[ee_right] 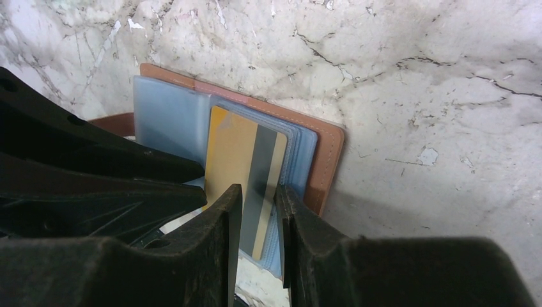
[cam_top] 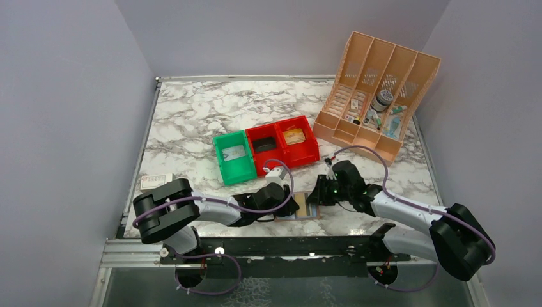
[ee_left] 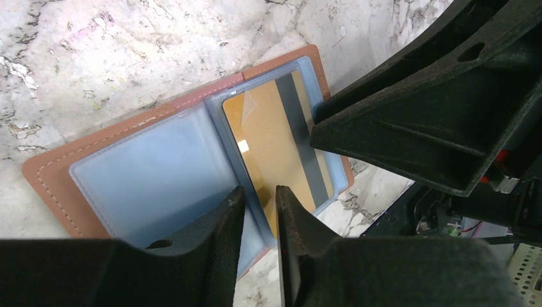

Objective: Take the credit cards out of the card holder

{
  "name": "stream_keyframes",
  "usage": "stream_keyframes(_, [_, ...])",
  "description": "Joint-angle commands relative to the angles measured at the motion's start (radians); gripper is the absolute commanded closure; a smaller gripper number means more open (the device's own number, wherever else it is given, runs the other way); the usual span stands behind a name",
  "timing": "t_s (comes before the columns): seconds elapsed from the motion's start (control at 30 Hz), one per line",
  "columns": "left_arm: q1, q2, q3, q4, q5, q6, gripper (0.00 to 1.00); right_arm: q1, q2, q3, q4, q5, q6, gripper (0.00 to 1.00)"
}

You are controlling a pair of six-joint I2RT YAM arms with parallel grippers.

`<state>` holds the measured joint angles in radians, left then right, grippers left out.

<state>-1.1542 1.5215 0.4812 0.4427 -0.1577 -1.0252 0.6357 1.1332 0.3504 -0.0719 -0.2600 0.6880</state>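
Note:
The card holder [cam_top: 313,216] lies open on the marble near the front edge, between both arms. Its brown cover [ee_left: 57,173] frames two blue-grey pocket panels; the left panel [ee_left: 153,173] looks empty. The right panel holds a yellow-gold credit card [ee_left: 275,141] with a dark stripe, also seen in the right wrist view [ee_right: 240,153]. My left gripper [ee_left: 261,192] stands over the fold beside that card, jaws a narrow gap apart, nothing pinched. My right gripper [ee_right: 259,192] sits at the card's striped end, jaws also slightly apart, side by side above the flat card. A dark grey card shows in the left red bin.
A green bin [cam_top: 234,157] and two joined red bins [cam_top: 284,144] stand just behind the card holder. A peach slotted organizer [cam_top: 377,96] with small items is at the back right. A small white pack [cam_top: 156,181] lies at the left edge.

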Motion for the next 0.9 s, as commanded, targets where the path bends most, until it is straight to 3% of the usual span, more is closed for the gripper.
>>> stream_keyframes(0.0, [-0.01, 0.022, 0.002, 0.059, -0.017, -0.02, 0.77, 0.004, 0.02, -0.019, 0.003, -0.007, 0.008, 0.73])
stream_keyframes(0.07, [-0.009, 0.025, 0.0, 0.068, -0.016, -0.022, 0.82, 0.004, 0.022, -0.019, 0.004, -0.008, 0.011, 0.73])
stream_keyframes(0.37, [-0.012, 0.013, -0.017, 0.077, -0.028, -0.022, 0.88, 0.004, 0.025, -0.021, 0.017, -0.044, 0.005, 0.73])
stream_keyframes(0.73, [-0.011, -0.027, -0.051, 0.077, -0.05, -0.013, 1.0, 0.004, -0.027, 0.027, -0.08, -0.002, -0.02, 0.72])
stream_keyframes(0.87, [-0.011, -0.033, -0.056, 0.077, -0.054, -0.014, 1.0, 0.004, -0.071, 0.041, -0.088, -0.038, -0.024, 0.72])
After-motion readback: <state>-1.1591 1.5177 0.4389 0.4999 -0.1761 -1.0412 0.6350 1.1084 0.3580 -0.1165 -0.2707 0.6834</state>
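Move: The gold card, in the clear sleeve on the open holder's right page, has its middle about 2 cm ahead and 2 cm right of the left hand, some 1 cm lower. From the same hand, the empty blue sleeve lies 1 cm ahead and 4 cm left, the red bins 22 cm ahead and 5 cm left, the green bin 17 cm ahead and 19 cm left. The card is about 2 cm left of the right hand and 1 cm below. The left fingertips pinch at the gold card's left edge, by the sleeve's lip, closing from about a third open to shut. The hand stays down there, creeping barely half a centimetre left late on, with the wrist's tilt unchanged. The right hand keeps its place over the card's striped right edge, fingers still partly open. ##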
